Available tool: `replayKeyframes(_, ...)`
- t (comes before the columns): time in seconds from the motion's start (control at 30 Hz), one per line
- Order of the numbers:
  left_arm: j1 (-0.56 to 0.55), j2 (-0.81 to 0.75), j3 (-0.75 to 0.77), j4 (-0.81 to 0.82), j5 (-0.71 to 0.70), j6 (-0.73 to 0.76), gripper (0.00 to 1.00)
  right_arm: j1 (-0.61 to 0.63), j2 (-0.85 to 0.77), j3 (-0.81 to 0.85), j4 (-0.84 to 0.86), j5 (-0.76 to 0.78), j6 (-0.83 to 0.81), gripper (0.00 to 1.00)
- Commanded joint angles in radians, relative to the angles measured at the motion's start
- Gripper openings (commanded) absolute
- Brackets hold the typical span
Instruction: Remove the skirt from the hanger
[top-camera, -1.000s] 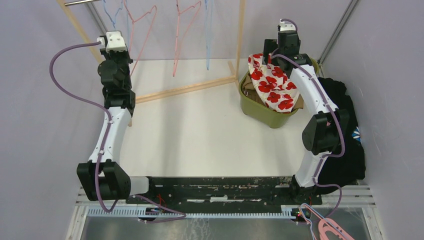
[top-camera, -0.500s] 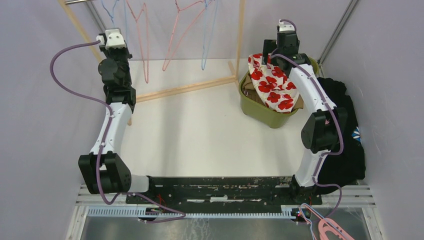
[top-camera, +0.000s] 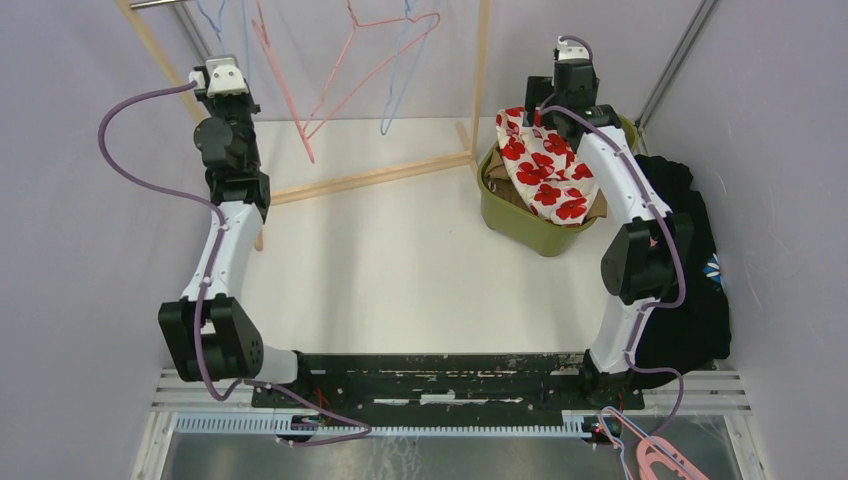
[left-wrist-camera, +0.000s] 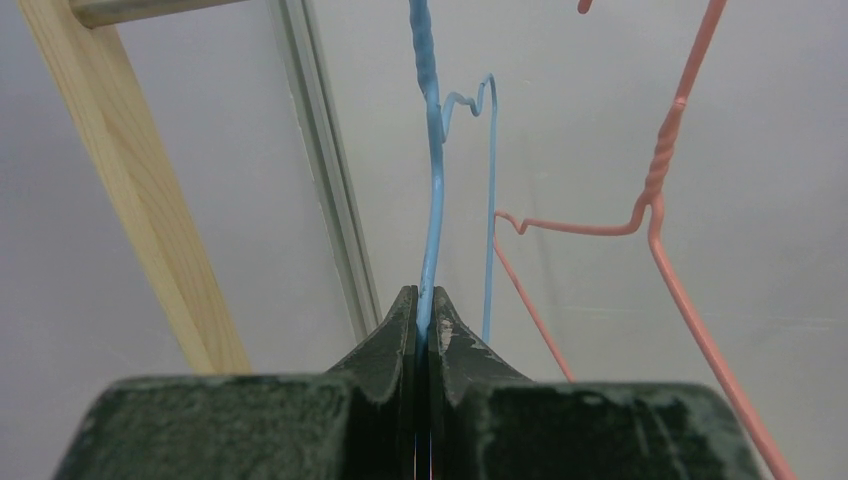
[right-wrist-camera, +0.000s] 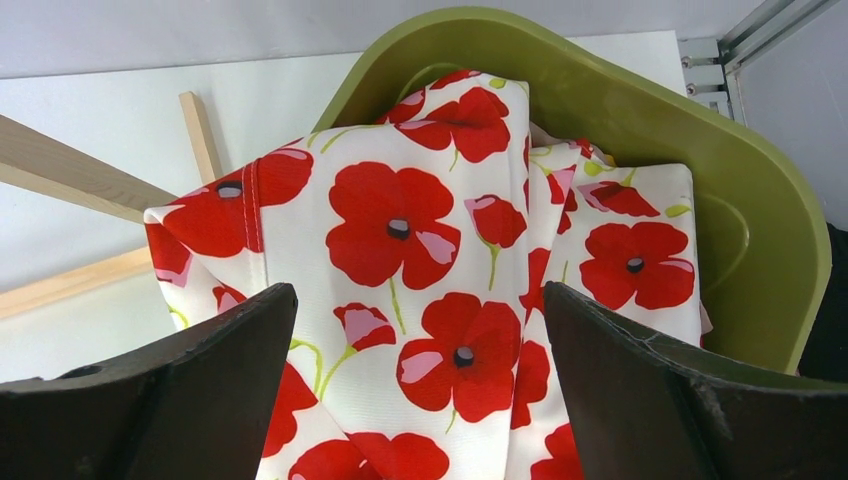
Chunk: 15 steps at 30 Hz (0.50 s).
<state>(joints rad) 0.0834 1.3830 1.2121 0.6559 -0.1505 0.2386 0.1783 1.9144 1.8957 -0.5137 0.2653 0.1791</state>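
The skirt (top-camera: 545, 165), white with red poppies, lies bunched in an olive-green bin (top-camera: 515, 225), off any hanger. My right gripper (right-wrist-camera: 420, 300) hovers just above the skirt (right-wrist-camera: 440, 230) with its jaws wide open and nothing between them. In the left wrist view my left gripper (left-wrist-camera: 425, 312) is shut on the wire of a bare blue hanger (left-wrist-camera: 432, 200) that hangs from the rack. In the top view the left arm reaches up to the rack's back left corner, and its fingertips are hidden under the wrist.
A wooden clothes rack (top-camera: 370, 178) stands at the back with bare pink hangers (top-camera: 330, 90) and another blue hanger (top-camera: 400, 90) swinging on it. A black garment (top-camera: 690, 260) lies at the right wall. Pink hangers (top-camera: 660, 460) lie below the right arm's base.
On the rack, the right-hand bare pink hanger and the blue one beside it have swung to the left, and the left-hand pink one to the right. My left arm has shifted slightly left. The right arm has stayed still.
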Motion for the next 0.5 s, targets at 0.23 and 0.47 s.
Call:
replayKeyframes(0.23, 0.047, 0.133, 0.137, 0.073, -0.005, -0.063, 0.03, -0.011, 0.013, 0.057, 0.031, -0.023, 0.014, 1.00)
replayKeyframes(0.47, 0.064, 0.192, 0.171, -0.001, -0.041, -0.098, 0.03, -0.016, 0.017, 0.052, 0.033, -0.035, 0.023, 1.00)
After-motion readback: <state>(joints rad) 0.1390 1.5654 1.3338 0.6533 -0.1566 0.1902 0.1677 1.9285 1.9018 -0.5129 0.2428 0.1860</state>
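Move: The left hand already pinches the blue hanger's near arm; the rack's left post, towards which it goes, has its upper part about 10 cm ahead, 13 cm to the left and some 8 cm up. The rail's left end is roughly 12 cm ahead, 10 cm left and 18 cm above; the nearest coral hanger's neck is about 10 cm ahead, 10 cm right and 5 cm up. From the right hand the post is some 65 cm left, about level forward, 25 cm up. Still pinching the blue hanger, the left hand goes forward 5 cm, left and slightly down towards the left post. ##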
